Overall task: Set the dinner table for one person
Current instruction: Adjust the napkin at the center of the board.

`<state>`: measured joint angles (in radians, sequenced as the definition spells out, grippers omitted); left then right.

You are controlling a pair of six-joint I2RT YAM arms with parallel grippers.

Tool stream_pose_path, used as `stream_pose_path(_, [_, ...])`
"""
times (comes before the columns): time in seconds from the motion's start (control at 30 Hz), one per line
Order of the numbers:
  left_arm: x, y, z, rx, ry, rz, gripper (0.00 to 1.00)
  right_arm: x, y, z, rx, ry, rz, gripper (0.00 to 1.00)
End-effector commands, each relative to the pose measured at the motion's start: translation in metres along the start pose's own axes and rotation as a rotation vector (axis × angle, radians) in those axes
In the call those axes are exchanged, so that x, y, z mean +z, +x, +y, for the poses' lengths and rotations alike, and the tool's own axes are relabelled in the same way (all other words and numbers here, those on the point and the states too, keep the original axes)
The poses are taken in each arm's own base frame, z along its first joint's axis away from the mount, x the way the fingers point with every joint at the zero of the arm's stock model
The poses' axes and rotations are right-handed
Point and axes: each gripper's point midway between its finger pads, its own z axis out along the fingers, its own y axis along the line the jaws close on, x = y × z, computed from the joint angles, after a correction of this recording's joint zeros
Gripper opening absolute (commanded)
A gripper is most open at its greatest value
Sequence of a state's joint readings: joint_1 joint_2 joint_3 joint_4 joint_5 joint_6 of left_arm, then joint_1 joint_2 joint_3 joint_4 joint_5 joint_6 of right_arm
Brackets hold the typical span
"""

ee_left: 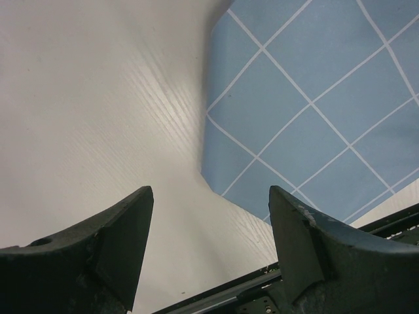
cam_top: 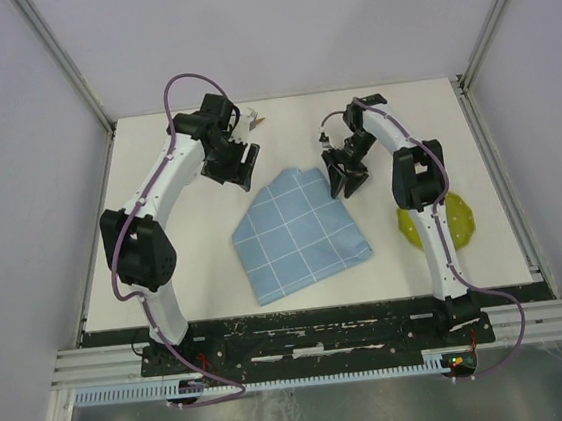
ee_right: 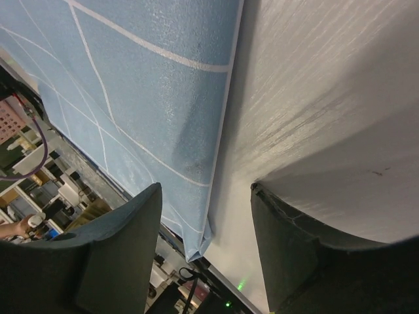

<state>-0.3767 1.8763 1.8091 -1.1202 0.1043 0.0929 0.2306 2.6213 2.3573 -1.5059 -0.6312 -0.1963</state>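
The dinner table (cam_top: 403, 127) is a large off-white top. A light-blue cloth with white grid lines (cam_top: 298, 231) lies flat near its middle, turned at an angle. My left gripper (cam_top: 240, 166) hovers open just beyond the cloth's far left corner. In the left wrist view its jaws (ee_left: 211, 196) frame bare table (ee_left: 98, 98), with the cloth (ee_left: 314, 98) to the right. My right gripper (cam_top: 345, 178) hangs open at the cloth's far right corner. In the right wrist view its jaws (ee_right: 206, 190) straddle the edge of the cloth (ee_right: 131, 85). Neither gripper holds anything.
A yellow-green dish (cam_top: 465, 221) sits on the right side, partly hidden by the right arm. A small white and brown item (cam_top: 254, 120) lies at the back, behind the left wrist. A black rail (cam_top: 313, 320) runs along the near edge, and walls enclose the other sides.
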Motion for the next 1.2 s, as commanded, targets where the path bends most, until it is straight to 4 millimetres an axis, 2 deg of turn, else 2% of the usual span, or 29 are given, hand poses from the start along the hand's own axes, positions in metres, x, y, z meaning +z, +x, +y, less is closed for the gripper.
stream_pose_path(0.0, [-0.021,-0.013,0.005,0.039,-0.024,-0.076,0.78,0.015,0.006,0.002,0.006,-0.059,0.043,0.65])
stream_pose_path(0.33, [-0.016,-0.023,0.003,0.035,-0.007,-0.083,0.77,0.041,0.022,0.041,-0.028,-0.152,0.116,0.63])
stream_pose_path(0.37, [-0.016,-0.024,0.004,0.035,-0.008,-0.086,0.77,0.043,0.021,0.042,-0.028,-0.152,0.115,0.59])
stream_pose_path(0.43, [-0.016,-0.026,0.003,0.036,-0.005,-0.087,0.77,0.047,0.019,0.043,-0.035,-0.15,0.118,0.39])
stream_pose_path(0.47, [-0.016,-0.027,0.003,0.035,-0.003,-0.088,0.77,0.047,0.018,0.042,-0.04,-0.145,0.117,0.19])
stream_pose_path(0.5, [-0.016,-0.027,0.003,0.036,-0.005,-0.089,0.77,0.046,0.017,0.042,-0.047,-0.133,0.115,0.04])
stream_pose_path(0.57, [-0.016,-0.026,0.004,0.039,-0.007,-0.087,0.77,0.04,0.013,0.041,-0.072,-0.104,0.097,0.02])
stream_pose_path(0.67, [-0.015,-0.025,0.003,0.037,0.0,-0.083,0.76,0.02,0.004,0.051,-0.145,-0.065,0.034,0.02])
stream_pose_path(0.73, [-0.015,-0.025,0.002,0.035,0.006,-0.085,0.76,-0.006,-0.006,0.068,-0.207,-0.036,-0.055,0.02])
stream_pose_path(0.9, [-0.014,-0.026,0.0,0.038,0.012,-0.087,0.76,-0.076,-0.016,0.131,-0.408,-0.057,-0.266,0.02])
stream_pose_path(1.03, [-0.009,-0.026,-0.002,0.035,0.029,-0.079,0.75,-0.118,-0.005,0.181,-0.532,-0.102,-0.372,0.02])
stream_pose_path(1.1, [-0.006,-0.026,-0.003,0.032,0.036,-0.073,0.75,-0.133,0.007,0.2,-0.589,-0.106,-0.399,0.02])
stream_pose_path(1.17, [-0.004,-0.026,-0.004,0.029,0.047,-0.069,0.75,-0.138,0.017,0.21,-0.612,-0.105,-0.406,0.02])
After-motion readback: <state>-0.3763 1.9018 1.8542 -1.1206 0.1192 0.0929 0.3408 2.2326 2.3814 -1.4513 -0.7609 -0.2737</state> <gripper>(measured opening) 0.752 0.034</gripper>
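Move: The right gripper hovers open, just above the table, astride the napkin's right edge; the napkin's middle lies about 8 cm back and 9 cm to its left, some 2 cm lower. The green plate is roughly 18 cm to this gripper's right and 9 cm back. From the left gripper, the napkin's middle is about 7 cm back, 7 cm to the right and 15 cm below. Sweep the open right gripper low over the table, back and left about 6 cm in all, in from the napkin's right edge, then shut the fingers and pinch the cloth. Lift it steeply by some 16 cm, easing a little forward and tipping the fingertips up and forward about 30 degrees, keeping the grip. ##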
